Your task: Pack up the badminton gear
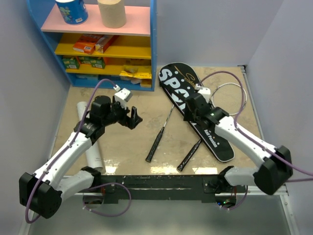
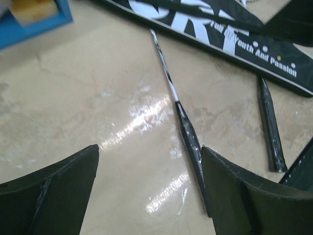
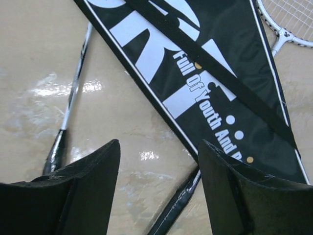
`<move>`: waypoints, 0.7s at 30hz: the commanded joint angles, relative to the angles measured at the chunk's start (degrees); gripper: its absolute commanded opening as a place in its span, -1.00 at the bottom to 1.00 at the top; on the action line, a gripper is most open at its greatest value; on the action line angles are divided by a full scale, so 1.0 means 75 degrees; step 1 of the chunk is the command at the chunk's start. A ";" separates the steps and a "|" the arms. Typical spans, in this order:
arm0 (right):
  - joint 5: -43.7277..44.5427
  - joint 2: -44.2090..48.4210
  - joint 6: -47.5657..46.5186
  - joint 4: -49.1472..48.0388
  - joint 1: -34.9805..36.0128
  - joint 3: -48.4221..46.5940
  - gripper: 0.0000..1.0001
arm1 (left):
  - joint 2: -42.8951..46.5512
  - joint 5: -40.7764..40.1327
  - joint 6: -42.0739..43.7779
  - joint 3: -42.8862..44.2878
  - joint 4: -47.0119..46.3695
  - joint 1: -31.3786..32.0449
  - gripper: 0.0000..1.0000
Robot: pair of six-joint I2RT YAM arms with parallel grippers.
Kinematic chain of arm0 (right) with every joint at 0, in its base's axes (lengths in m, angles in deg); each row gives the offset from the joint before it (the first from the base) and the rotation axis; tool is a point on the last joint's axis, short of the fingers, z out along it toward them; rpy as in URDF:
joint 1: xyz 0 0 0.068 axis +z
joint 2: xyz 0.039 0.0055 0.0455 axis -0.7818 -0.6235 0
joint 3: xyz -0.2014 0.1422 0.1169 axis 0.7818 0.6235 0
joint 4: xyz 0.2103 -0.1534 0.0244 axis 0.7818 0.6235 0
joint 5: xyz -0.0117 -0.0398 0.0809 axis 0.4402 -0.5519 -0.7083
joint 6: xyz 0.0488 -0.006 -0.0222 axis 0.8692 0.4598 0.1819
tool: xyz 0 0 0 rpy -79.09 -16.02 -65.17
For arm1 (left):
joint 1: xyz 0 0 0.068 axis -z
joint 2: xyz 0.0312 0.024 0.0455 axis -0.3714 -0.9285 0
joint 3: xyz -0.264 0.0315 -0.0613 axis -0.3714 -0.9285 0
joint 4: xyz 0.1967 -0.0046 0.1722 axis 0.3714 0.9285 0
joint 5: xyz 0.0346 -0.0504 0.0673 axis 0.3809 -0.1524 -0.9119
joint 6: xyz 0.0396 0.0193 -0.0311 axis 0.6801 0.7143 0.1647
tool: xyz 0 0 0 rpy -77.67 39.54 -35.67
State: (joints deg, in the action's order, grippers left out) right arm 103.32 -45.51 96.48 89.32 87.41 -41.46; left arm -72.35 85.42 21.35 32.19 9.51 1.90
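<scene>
The black bag (image 1: 181,90) lettered SPORT lies slantwise at the centre right. One racket's shaft and black handle (image 1: 155,143) stick out from under the bag's left edge. A second black handle (image 1: 190,155) pokes out lower down. A white racket head (image 1: 234,98) shows at the bag's right side. The long white tube (image 1: 93,152) lies at the left, partly under my left arm. My left gripper (image 1: 134,118) (image 2: 150,152) hangs open over bare table, with the first handle (image 2: 190,142) beside its right finger. My right gripper (image 1: 189,104) (image 3: 159,144) is open above the bag's (image 3: 205,73) lower edge, holding nothing.
A blue shelf unit (image 1: 152,44) stands at the back left with small coloured boxes (image 1: 88,46) on its shelves and a blue can and a paper roll (image 1: 111,12) on top. Walls close in the table on the left, right and back. The arms' base rail (image 1: 161,186) runs along the near edge.
</scene>
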 commanded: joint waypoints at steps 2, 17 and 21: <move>0.0546 -0.1522 -0.0937 -0.0128 0.0042 -0.0629 0.33 | 0.0682 0.0689 -0.0457 -0.0875 -0.0691 0.0050 0.78; 0.2102 -0.3868 -0.1384 -0.0328 0.0252 -0.0840 0.26 | 0.1210 0.1099 -0.0774 -0.1508 -0.1055 0.0062 0.78; 0.2875 -0.4607 -0.0928 0.0175 0.0883 -0.1203 0.27 | 0.1363 0.1005 -0.0738 -0.1544 -0.1008 0.0097 0.78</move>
State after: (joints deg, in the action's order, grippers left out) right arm 116.30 -76.41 86.43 88.45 89.56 -46.62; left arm -63.94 91.93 16.41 20.91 4.58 2.12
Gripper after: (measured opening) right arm 0.633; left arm 0.891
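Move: The half-open right hand is bound for the left edge of the black bag, about 3 cm ahead, 2 cm to its right and some 15 cm below. The right racket grip, sticking out from under the bag, lies about 13 cm back and 1 cm right; the left racket grip is 8 cm back and 16 cm left. From the left hand that bag edge is roughly 5 cm ahead, 26 cm right and 20 cm below. No touch is plain yet: the right hand drops about 12 cm towards the bag's left edge, easing some 3 cm forward on the way, fast at first and then slower. It rolls left side down by about 30 degrees and tips its fingers further down, keeping them part-open with the edge coming between them. The empty left hand backs off about 4 cm, dipping and then rising slightly, fingers still wide. ##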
